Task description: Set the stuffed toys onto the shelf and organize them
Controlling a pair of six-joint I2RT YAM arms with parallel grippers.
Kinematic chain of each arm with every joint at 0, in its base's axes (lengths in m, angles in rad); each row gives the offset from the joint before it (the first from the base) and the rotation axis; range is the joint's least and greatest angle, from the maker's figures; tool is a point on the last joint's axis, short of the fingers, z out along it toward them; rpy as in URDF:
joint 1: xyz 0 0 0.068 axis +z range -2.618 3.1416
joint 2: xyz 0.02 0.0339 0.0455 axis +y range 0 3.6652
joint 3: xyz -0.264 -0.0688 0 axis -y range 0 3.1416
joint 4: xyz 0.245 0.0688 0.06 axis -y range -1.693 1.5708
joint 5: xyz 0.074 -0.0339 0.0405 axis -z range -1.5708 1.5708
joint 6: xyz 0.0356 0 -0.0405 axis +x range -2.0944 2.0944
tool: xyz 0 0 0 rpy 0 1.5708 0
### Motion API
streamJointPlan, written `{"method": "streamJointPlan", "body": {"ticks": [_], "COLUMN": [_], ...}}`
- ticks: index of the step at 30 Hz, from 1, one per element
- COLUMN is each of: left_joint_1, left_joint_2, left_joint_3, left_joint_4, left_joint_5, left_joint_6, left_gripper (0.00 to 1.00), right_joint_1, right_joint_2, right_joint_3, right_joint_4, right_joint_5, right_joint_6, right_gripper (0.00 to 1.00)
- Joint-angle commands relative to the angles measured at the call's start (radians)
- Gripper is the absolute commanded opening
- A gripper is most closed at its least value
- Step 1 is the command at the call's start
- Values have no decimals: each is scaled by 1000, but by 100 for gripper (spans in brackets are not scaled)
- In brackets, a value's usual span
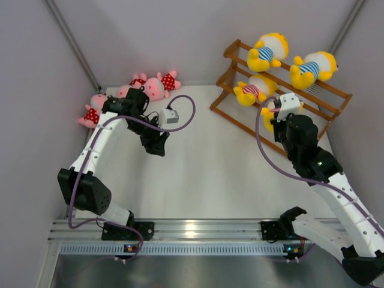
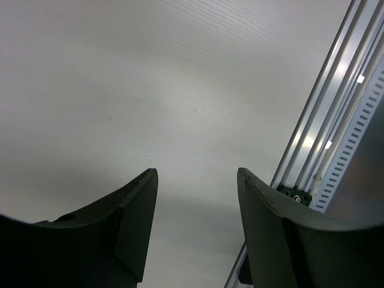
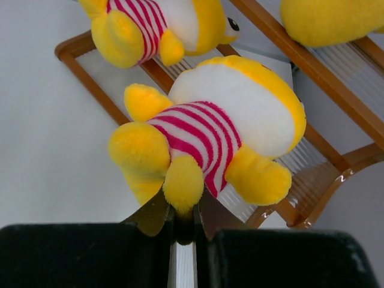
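Observation:
The brown wooden shelf [image 1: 324, 102] stands at the back right. Two yellow toys in blue stripes [image 1: 267, 53] [image 1: 312, 67] lie on its upper rails, and a yellow one in pink stripes [image 1: 255, 89] lies lower. My right gripper [image 3: 185, 210] is shut on a limb of another yellow toy in pink stripes [image 3: 222, 132], held over the shelf's lower tier [image 3: 312, 180]; the top view shows only a sliver of that toy [image 1: 267, 122]. Three pink toys in red dotted outfits [image 1: 92, 111] [image 1: 129, 90] [image 1: 162, 84] lie at the back left. My left gripper [image 1: 157, 144] [image 2: 195, 180] hangs open over bare table.
The left arm's wrist [image 1: 129, 102] sits close in front of the pink toys. Grey walls [image 1: 36, 90] close in the table on three sides. An aluminium rail [image 1: 192, 231] [image 2: 336, 120] runs along the near edge by the arm bases.

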Motion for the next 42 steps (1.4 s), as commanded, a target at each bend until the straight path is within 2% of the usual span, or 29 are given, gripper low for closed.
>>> {"method": "streamJointPlan", "body": {"ticks": [1,8,12,20,28,30,31,33,34,38,41,42], "left_joint_1": [3,3,3,3,3,3,3,3,3,3,3,3], "left_joint_2": [-4,-20,-37,-43,-42,-40,-40,-34,-34,-8,10,16], "left_joint_3": [41,27,5,4,-5,-10,-10,-11,-12,-4,-5,-5], "left_joint_4": [-7,-7,-7,-6,-6,-6,-4,-4,-4,16,88,109], "left_joint_5": [14,1,-6,-14,-17,-14,-15,-12,-12,-34,-115,-190], "left_joint_6": [-9,-4,3,12,13,14,14,14,13,-21,-90,-136], "left_gripper": [61,61,61,61,62,62,61,61,61,61,61,61], "right_joint_1": [-23,-131,-203,-375,-449,-452,-452,-451,-451,-451,-452,-452], "right_joint_2": [-42,-66,-45,18,56,53,46,35,20,-31,-63,-68], "right_joint_3": [-115,-330,-370,-413,-407,-397,-393,-377,-370,-349,-320,-311], "right_joint_4": [196,570,658,735,714,683,671,625,609,533,459,419], "right_joint_5": [97,39,-77,-229,-306,-318,-320,-325,-326,-306,-303,-306], "right_joint_6": [-38,-26,-1,36,28,43,54,86,97,125,160,157], "right_gripper": [0,0,0,0,2,9,19,28,39,55,66,68]}}
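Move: The right hand holds the pink-striped yellow toy by its foot. The free right end of the lower shelf lies about 13 cm ahead, 8 cm to the right and 7 cm below. The placed pink-striped toy is on the same tier, some 20 cm ahead, 3 cm left and 6 cm down. The right blue-striped toy sits a tier up, roughly 22 cm ahead, 8 cm right and 6 cm above. From the left hand the free spot is about 14 cm ahead, 42 cm right and slightly higher. Down first, then forward and to the right, the right hand carries the toy some 12 cm to the free end of the lower shelf, swinging about 10 degrees clockwise as the fingertips tip up slightly. There it stops, opens the fingers from nearly shut to about two thirds, lets go of the foot and eases back about 2 cm, its left side rolling up a little. ##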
